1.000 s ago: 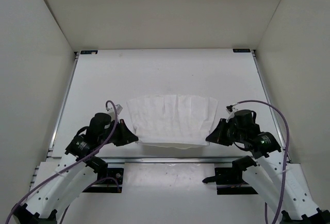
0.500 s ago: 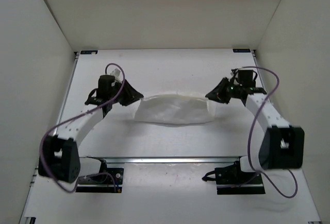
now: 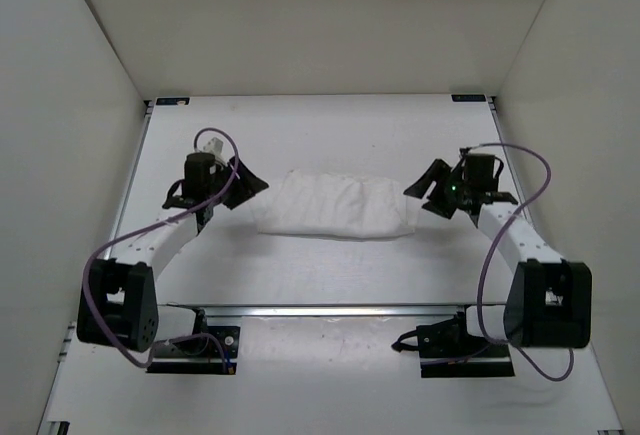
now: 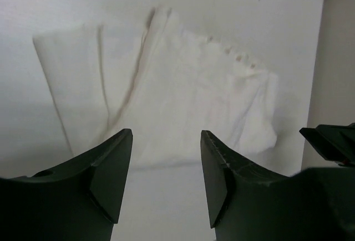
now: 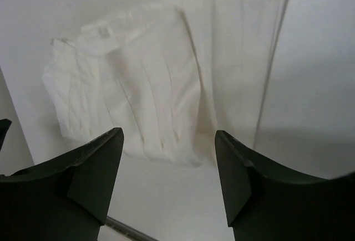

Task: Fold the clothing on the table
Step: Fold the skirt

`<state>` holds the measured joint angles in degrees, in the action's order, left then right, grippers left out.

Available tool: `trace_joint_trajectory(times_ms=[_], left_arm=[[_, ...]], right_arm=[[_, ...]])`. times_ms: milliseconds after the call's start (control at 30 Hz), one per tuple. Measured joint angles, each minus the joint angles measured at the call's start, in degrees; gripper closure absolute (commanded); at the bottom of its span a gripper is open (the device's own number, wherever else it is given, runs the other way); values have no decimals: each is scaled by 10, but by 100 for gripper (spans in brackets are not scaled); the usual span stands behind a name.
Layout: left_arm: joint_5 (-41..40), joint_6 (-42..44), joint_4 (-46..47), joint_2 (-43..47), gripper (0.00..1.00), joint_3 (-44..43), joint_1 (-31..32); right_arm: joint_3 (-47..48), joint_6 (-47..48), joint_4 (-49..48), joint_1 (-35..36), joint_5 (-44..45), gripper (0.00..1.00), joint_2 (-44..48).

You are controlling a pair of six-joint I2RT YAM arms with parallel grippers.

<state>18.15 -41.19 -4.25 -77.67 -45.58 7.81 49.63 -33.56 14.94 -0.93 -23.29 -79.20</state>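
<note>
The clothing (image 3: 335, 205) is a white fabric piece lying folded over as a wide band in the middle of the table (image 3: 320, 135). My left gripper (image 3: 250, 185) hovers just off its left end, open and holding nothing. My right gripper (image 3: 420, 191) hovers just off its right end, also open and empty. The left wrist view has the clothing (image 4: 166, 80) beyond the gripper (image 4: 166, 136), with part of it showing between the fingertips. In the right wrist view the clothing (image 5: 144, 86) likewise lies past the gripper (image 5: 169, 136), creased lengthwise, with a flat layer showing beside the rumpled top one.
A silver rail (image 3: 330, 308) runs along the table's near edge, with both arm bases in front of it. Black brackets (image 3: 172, 101) (image 3: 468, 98) mark the far corners. Plain white walls close in the left, right and back sides.
Both grippers carried the clothing's near edge away from the arm bases and over the rest of it, then opened and let go. The clothing now lies folded, narrower front to back.
</note>
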Motion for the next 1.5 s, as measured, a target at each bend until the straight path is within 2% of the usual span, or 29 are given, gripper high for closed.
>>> trace_joint_trajectory(times_ms=[100,167,367,600,667,767,833,867,900,967,1067,1167,1333,1400,1500], left_arm=[[-9,4,0,45,36,76,33],[-12,3,-1,52,35,115,52],[-24,-3,5,50,34,195,69],[-47,-10,48,28,34,201,88],[-61,-14,61,25,33,203,90],[-90,-20,76,25,35,205,92],[-111,-26,83,22,46,205,92],[-122,-26,87,19,61,205,92],[-131,-31,90,14,81,205,92],[-143,-32,99,-1,100,205,92],[-143,-33,123,-24,100,202,97],[-140,-39,156,-47,100,198,124],[-134,-60,215,-79,100,197,180],[-134,-69,233,-89,100,197,201],[-131,-82,251,-99,100,197,223]], right_arm=[[-104,-14,-3,0,0,35,83],[-146,-21,-2,0,0,35,96],[-203,-38,-37,2,-13,32,60],[-204,-79,-155,11,-58,35,-3],[-205,-90,-176,12,-65,40,-15],[-212,-99,-204,12,-69,59,-29],[-219,-105,-211,11,-67,92,-33],[-223,-103,-211,10,-60,100,-33],[-227,-105,-208,6,-57,100,-34],[-231,-106,-198,-2,-53,100,-35],[-224,-96,-174,-22,-44,100,-29],[-197,-69,-110,-42,-14,100,-6],[-92,-13,-6,-45,37,100,14],[-33,9,31,-28,52,100,10],[68,37,88,35,87,100,-14]])
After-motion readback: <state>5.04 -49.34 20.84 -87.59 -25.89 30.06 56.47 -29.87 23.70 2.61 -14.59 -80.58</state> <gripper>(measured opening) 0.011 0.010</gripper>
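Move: Behind and below the left hand, about 8 cm back, 12 cm down and neither left nor right, lies the folded skirt's near left corner; the skirt's middle is level with the hand and some 18 cm to its right, the middle of its far edge 8 cm ahead and 18 cm right. From the right hand, the near right corner lies about 7 cm back, 2 cm left and 10 cm down, and the skirt's middle straight left by about 20 cm. Sinking and drawing back with open fingers, both hands drop to the skirt's near corners and edge forward 2 to 4 cm close over the table. The left shuts on its corner, then drags it about 8 cm to the right, staying low; the right pinches its corner, then lifts it some 10 cm while carrying it forward about 6 cm, swinging somewhat right. ##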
